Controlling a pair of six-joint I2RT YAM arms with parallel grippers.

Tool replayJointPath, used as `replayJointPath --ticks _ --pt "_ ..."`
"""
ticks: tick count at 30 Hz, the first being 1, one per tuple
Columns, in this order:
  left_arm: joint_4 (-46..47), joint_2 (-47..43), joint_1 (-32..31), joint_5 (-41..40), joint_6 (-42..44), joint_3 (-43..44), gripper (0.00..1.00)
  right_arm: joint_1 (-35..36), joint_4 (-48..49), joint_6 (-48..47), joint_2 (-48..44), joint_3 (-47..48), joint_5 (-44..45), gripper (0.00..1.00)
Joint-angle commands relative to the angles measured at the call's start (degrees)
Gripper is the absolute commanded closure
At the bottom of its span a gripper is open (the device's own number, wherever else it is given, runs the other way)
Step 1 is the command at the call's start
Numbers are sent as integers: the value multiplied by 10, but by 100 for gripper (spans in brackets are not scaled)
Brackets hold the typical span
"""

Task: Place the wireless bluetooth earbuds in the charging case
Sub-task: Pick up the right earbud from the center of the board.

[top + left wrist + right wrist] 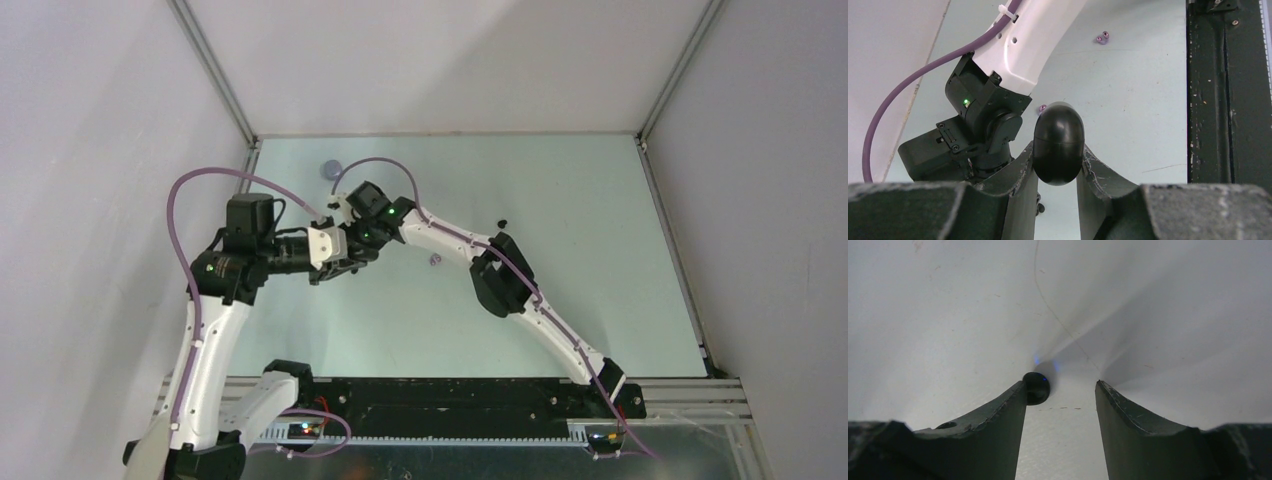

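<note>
My left gripper (1058, 150) is shut on the black egg-shaped charging case (1058, 142), held above the table with a seam round its middle. In the right wrist view my right gripper (1060, 385) is open just above the table. A glossy black earbud (1036, 388) with a small blue light lies against the tip of its left finger (1015, 400); the other finger stands apart from it. Pale lilac earbuds (1102, 38) lie further off on the table, seen from above as a lilac spot (433, 261). Another black earbud (503, 222) lies by the right arm.
A round lilac object (330, 169) sits near the back left of the pale green table (580, 290). A small lilac piece (1042, 107) peeks out behind the case. The two wrists crowd together left of centre. Grey walls close three sides.
</note>
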Motion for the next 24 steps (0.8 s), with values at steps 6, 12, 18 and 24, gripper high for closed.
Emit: replayJointPath --ticks 6,12,18,24 --pt "-1 -5 5 18 17 1 100 24 -22 -22 13 21 -2 48" --pt "-4 -6 6 19 18 3 100 26 -24 -25 15 19 3 67" --pt "-8 -8 5 20 21 4 100 26 -34 -47 3 21 18 87" --pt "-5 -5 5 24 20 2 100 0 -44 -98 -76 -17 10 90"
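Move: The right earbud, the black one, lies just under the right fingertips: about 2 cm back and 1 cm to the left of the right hand, roughly 1 cm below it. The nearer purple earbud is some 16 cm to that hand's right, level with it, and the grey round box about 21 cm ahead and 5 cm left. From the left hand, which holds the charging case aloft, the right earbud is roughly 12 cm ahead, 3 cm left and 25 cm down. The right earbud, off to one side of the open right fingers, is brought between their tips as the right hand slides about 2.5 cm back and 1 cm left, close to the table, turning some 5 degrees counter-clockwise. The fingers then close from over half open to nearly shut, pinching it, and the hand eases slightly forward and up at the end. ##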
